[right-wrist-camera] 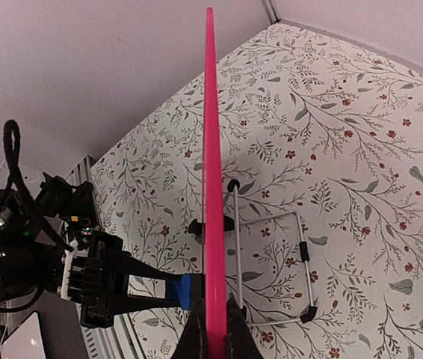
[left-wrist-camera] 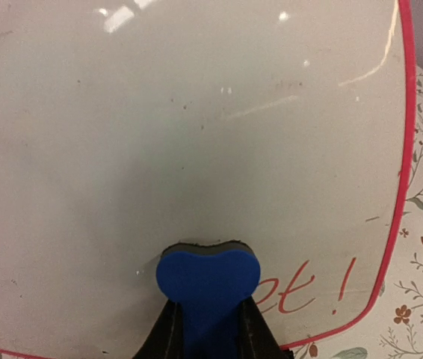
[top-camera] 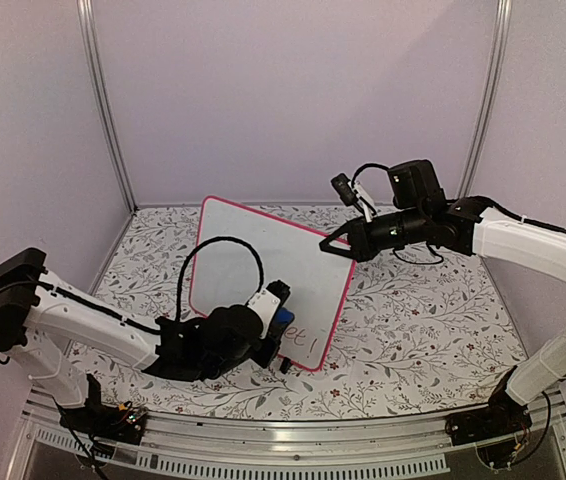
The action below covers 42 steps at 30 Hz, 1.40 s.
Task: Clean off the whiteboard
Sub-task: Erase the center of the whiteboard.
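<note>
The whiteboard stands tilted on the floral table, white with a pink-red frame; red writing "et !" remains near its lower right corner. My left gripper is shut on a blue eraser, whose dark pad presses against the board face just left of the writing. The eraser shows low on the board in the top view. My right gripper is shut on the frame's upper right edge, seen edge-on. From that wrist the eraser shows touching the board's left face.
A wire stand with black feet props the board from behind. The table has a floral cover. Pale walls and metal posts enclose the back and sides. An aluminium rail runs along the near edge.
</note>
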### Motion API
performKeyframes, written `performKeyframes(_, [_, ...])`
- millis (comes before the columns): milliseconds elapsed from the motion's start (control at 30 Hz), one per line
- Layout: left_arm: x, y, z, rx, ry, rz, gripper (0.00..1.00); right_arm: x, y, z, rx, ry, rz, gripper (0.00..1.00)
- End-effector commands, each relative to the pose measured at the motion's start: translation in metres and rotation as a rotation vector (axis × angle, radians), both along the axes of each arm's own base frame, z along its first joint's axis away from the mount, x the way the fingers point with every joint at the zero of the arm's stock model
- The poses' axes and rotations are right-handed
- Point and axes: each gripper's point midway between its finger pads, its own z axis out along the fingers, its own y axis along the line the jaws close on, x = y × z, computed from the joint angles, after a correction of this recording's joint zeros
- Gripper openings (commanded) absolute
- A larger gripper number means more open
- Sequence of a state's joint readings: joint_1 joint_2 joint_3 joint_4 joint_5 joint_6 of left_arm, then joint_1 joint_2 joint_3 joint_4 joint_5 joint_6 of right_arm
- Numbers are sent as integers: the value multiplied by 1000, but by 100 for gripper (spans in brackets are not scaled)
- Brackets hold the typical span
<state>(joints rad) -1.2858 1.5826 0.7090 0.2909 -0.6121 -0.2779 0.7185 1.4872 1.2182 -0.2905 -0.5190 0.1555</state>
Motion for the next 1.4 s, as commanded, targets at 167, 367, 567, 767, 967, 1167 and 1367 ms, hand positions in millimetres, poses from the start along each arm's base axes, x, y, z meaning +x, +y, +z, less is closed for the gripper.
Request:
performKeyframes(167, [14,1,6,-31,-11,42,1,-15,5,-18,-45,25,69,0])
performKeyframes(367, [5,13,-21,-13,48,48,1,-14,6,-18,-43,24,72,0])
performKeyframes(567, [-7,26,-48,18,97,52,1,-14,6,-18,-44,24,72,0])
performKeyframes(767, [-22,34,-69,65,118,45,0,-14,6,-18,-46,25,71,0])
performKeyframes(967, [-32,36,-77,93,119,34,0,-14,7,-19,-47,27,72,0])
performKeyframes(1167, [-27,27,-60,68,81,31,0,-14,6,-19,-47,28,72,0])
performKeyframes(1367, [-22,12,-41,51,42,12,0,-14,6,-19,-47,28,72,0])
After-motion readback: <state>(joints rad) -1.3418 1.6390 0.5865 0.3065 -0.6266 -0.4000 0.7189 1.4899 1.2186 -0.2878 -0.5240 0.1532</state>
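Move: My left hand holds the blue eraser at the board's face. The stretch of pink lower edge it goes for lies about 8 cm below that hand, some 1 cm back and level sideways. The red "et!" is about 6 cm to its right, 3 cm lower, level in reach; the near black clip is some 4 cm right, 3 cm back and 10 cm down. From my right hand that edge lies about 16 cm left, 7 cm back and 21 cm down. After hovering in place, I sweep my left hand about 6 cm down the board, drawing it back and a little left some 3 cm each, away from "et!" to the pink lower edge, where it stops. My fingers keep their grip on the eraser, facing the board, while my right hand stays still, pinching the board's upper corner edge. ##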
